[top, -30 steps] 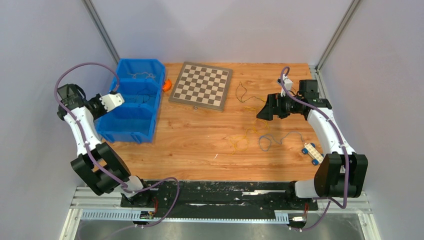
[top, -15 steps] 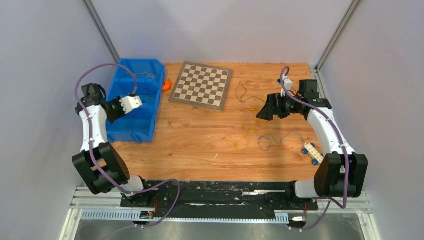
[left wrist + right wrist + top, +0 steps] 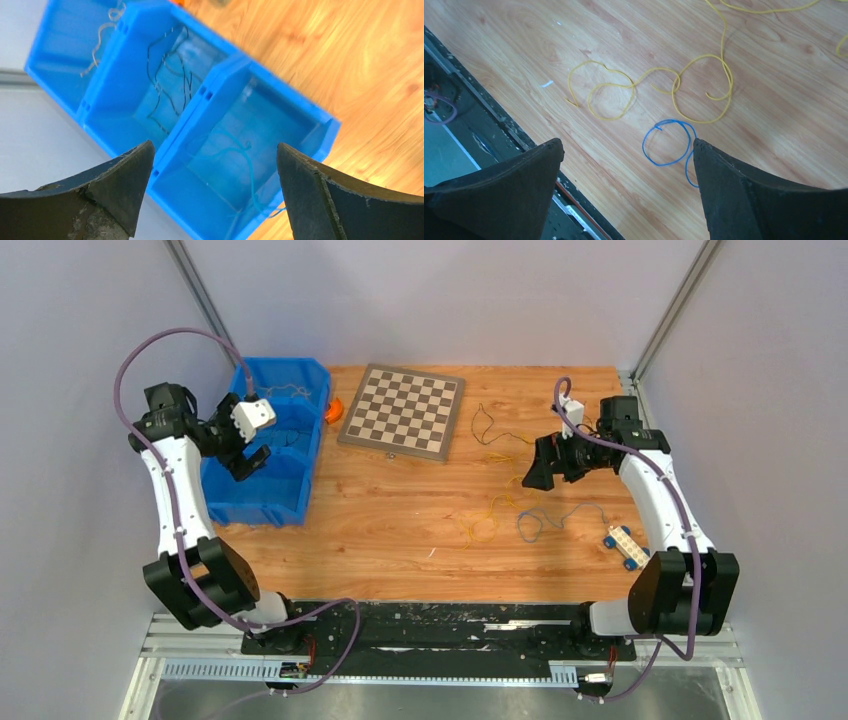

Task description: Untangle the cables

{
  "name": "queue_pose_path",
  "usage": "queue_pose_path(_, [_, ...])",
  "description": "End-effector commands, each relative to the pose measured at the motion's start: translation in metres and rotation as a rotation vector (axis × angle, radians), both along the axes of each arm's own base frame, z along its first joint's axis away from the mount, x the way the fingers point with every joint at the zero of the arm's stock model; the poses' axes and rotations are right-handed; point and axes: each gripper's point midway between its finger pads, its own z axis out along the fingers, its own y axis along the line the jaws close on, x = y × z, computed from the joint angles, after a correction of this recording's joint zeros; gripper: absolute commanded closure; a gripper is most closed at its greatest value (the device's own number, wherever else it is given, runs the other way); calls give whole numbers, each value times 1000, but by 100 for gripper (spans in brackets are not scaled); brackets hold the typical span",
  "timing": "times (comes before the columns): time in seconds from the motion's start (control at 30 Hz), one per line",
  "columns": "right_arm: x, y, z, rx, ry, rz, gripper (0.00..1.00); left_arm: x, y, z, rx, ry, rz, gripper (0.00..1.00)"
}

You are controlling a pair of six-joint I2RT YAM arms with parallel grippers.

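Loose cables lie on the wooden table: a yellow wire (image 3: 487, 515) and a blue wire (image 3: 538, 524) at right centre, and a thin yellow-dark wire (image 3: 488, 430) farther back. The right wrist view shows the yellow wire (image 3: 649, 92) and the blue loop (image 3: 668, 145) apart. My right gripper (image 3: 530, 476) hovers open and empty above them (image 3: 627, 142). My left gripper (image 3: 246, 460) is open and empty over the blue bin (image 3: 300, 502). The bin holds a pale wire (image 3: 102, 35), a dark wire (image 3: 170, 75) and a blue wire (image 3: 245, 160), one per compartment.
A checkerboard (image 3: 402, 410) lies at the back centre, with a small orange object (image 3: 333, 410) between it and the bin. A white toy block with blue wheels (image 3: 625, 547) sits near the right arm. A black rail (image 3: 454, 100) runs along the table's near edge.
My left arm has swung from beside the bin's left side up and over the bin. My right gripper has shifted slightly nearer and lower over the wires.
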Motion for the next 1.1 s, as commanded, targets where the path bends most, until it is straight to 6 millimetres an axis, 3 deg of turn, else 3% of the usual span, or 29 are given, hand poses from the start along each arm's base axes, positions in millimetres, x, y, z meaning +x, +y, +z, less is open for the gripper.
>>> queue_pose_path(0.0, [-19,-27,-4,-193,-13,59,0,-4,-51,36,-182,-79,-34,0])
queue_pose_path(0.23, [-58,-78,-65,-484,132,122,4,-9,-113,44,-343,-65,-49,0])
queue_pose_path(0.3, [-58,-83,-80,-506,151,122,6,-11,-126,45,-370,-71,-62,0])
queue_pose_path(0.4, [-41,-86,-99,-521,124,93,9,-13,-141,44,-389,-73,-86,0])
queue_pose_path(0.53, [-19,-81,-118,-494,119,82,16,-16,-148,39,-404,-54,-83,0])
queue_pose_path(0.67, [-11,-77,-144,-495,141,95,23,-14,-147,42,-417,-64,-53,0])
queue_pose_path(0.77, [-15,-76,-160,-494,193,103,47,2,-135,57,-419,-145,53,0])
queue_pose_path(0.83, [-18,-71,-156,-469,216,104,69,16,-123,73,-457,-215,191,0])
queue_pose_path(0.87, [-19,-67,-147,-447,211,106,87,18,-120,77,-476,-227,223,0])
queue_pose_path(0.9, [-18,-63,-135,-424,190,103,98,21,-116,89,-468,-282,239,0])
queue_pose_path(0.97, [-13,-52,-102,-364,132,106,100,20,-117,103,-488,-324,240,0])
queue_pose_path(1.07, [-7,-22,-31,-200,6,142,100,10,-134,125,-523,-322,133,0])
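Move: The blue cable lies on the table, its middle stretch about 3 cm back and 8 cm to the right of the open, empty right hand, some 16 cm below it. The middle of the yellow cable's loops lies about 12 cm left of that stretch and 3 cm farther out; the toy car stands about 13 cm right of it and 5 cm nearer the base. From the left hand the blue cable is some 63 cm to the right, 7 cm back and 21 cm down. The blue cable is pinched at its middle stretch: the right hand sinks about 16 cm, going right and back and then a little forward, tips its slanted fingers steeply downward, shuts them on the cable close to the table and starts back up. The empty left hand, fingers open, swings about 14 cm right across the blue bin, then rises. ##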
